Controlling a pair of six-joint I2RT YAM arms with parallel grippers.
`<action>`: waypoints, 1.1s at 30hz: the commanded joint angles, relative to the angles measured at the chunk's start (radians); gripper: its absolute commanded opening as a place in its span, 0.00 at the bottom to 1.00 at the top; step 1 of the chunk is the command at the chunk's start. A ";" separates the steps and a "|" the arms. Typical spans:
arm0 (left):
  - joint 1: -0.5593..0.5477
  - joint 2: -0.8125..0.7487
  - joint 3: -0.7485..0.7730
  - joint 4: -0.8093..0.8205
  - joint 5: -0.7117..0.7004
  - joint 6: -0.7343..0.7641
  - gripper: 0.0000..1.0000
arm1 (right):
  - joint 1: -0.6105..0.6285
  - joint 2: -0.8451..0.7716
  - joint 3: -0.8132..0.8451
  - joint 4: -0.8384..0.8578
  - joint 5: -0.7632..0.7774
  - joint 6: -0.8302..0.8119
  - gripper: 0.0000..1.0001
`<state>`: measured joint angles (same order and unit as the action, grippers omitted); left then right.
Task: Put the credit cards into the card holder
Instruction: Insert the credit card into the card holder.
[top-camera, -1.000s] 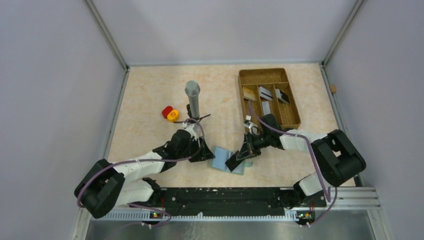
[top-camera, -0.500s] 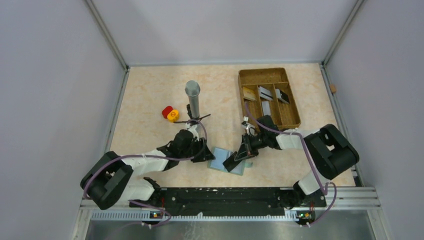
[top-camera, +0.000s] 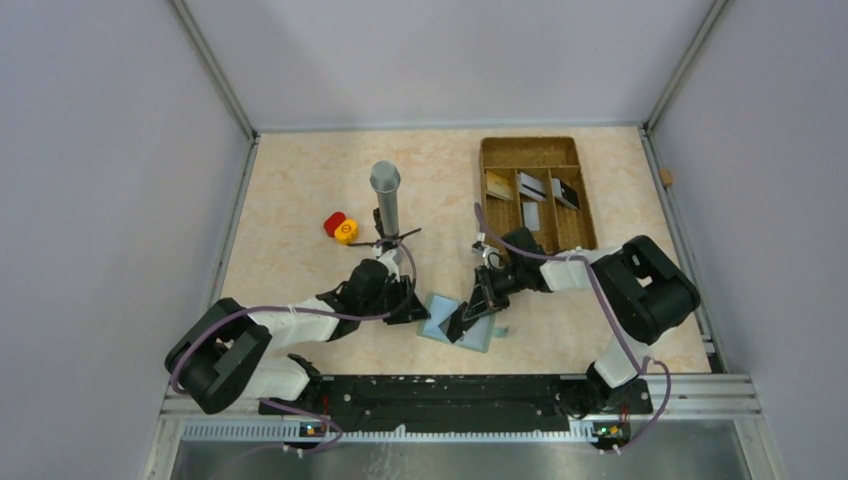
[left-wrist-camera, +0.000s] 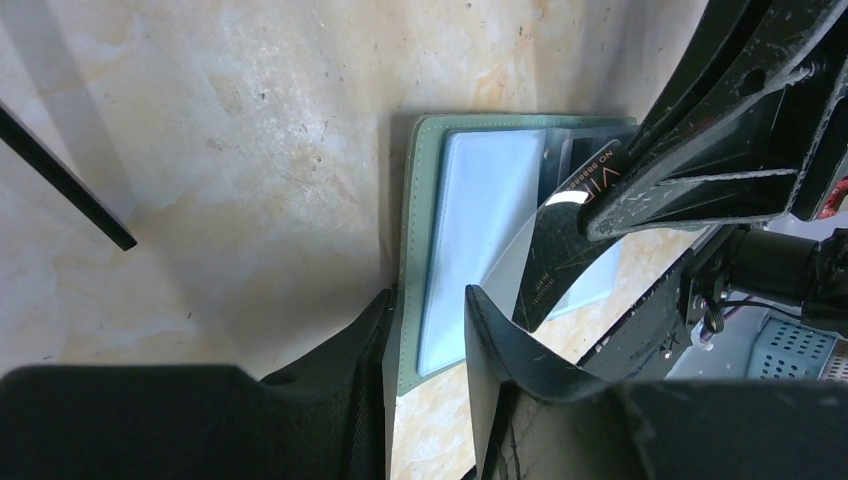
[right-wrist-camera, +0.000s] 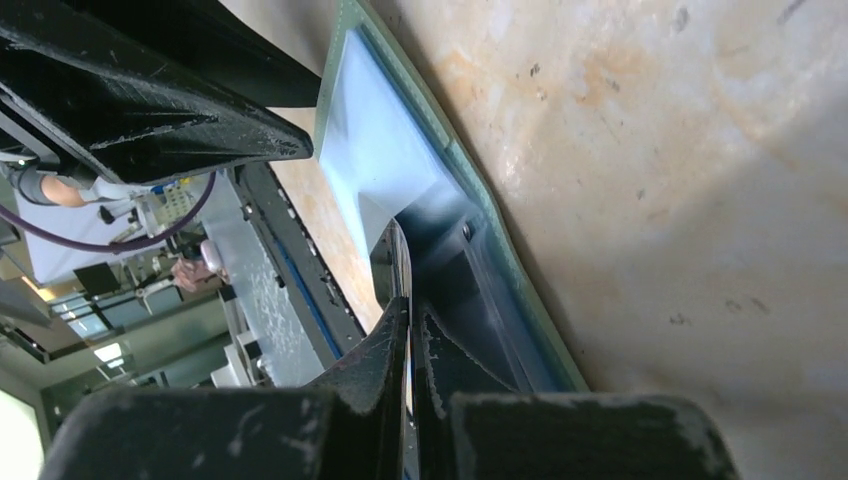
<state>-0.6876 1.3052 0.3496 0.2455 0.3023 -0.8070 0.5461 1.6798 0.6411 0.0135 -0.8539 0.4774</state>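
Note:
The card holder (top-camera: 480, 335) lies unfolded on the table between the arms, its grey-green rim (left-wrist-camera: 412, 200) framing a light blue panel (left-wrist-camera: 480, 210). My left gripper (left-wrist-camera: 428, 300) is open and narrow, and the holder's left corner lies between its fingers. My right gripper (top-camera: 472, 308) is shut on a black credit card (left-wrist-camera: 560, 255) with pale lettering. It tilts the card down over the open holder. In the right wrist view the card's thin edge (right-wrist-camera: 408, 275) shows between the pressed fingers (right-wrist-camera: 385, 345). More credit cards, tan (top-camera: 497, 186), silvery (top-camera: 530, 185) and black (top-camera: 566, 192), stand in the tray.
A brown compartmented tray (top-camera: 530, 143) sits at the back right. An upright grey cylinder (top-camera: 386, 195) on a small black stand is behind my left arm, with a red and yellow object (top-camera: 340, 227) to its left. Grey walls enclose the table.
My left gripper's jaws have narrowed around the holder's corner. My right arm has shifted left, carrying the black card further over the open holder.

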 joint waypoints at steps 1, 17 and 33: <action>-0.010 0.020 0.017 0.015 0.006 0.033 0.34 | 0.032 0.073 0.044 -0.176 0.092 -0.028 0.00; -0.014 0.008 0.008 0.009 -0.009 0.029 0.06 | 0.046 -0.073 0.140 -0.330 0.271 -0.009 0.46; -0.064 -0.069 -0.044 0.074 -0.043 -0.064 0.05 | 0.058 -0.457 0.083 -0.456 0.593 0.128 0.64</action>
<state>-0.7441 1.2716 0.3065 0.2703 0.2741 -0.8562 0.5873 1.2900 0.7242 -0.3706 -0.3740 0.5598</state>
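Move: The right fingers hold the black card over the open card holder, whose middle lies about 4 cm left, 2 cm back and 3 cm below. Its snap strap is roughly 6 cm right and 4 cm back at table height; the wooden tray's middle is some 25 cm ahead and 13 cm right. From the left hand, its fingers astride the near edge, the holder's middle is about 6 cm right, 1 cm back and 2 cm below. Right hand nudges the card left, opens, and withdraws some 6 cm up and rightward; left fingers shut. ##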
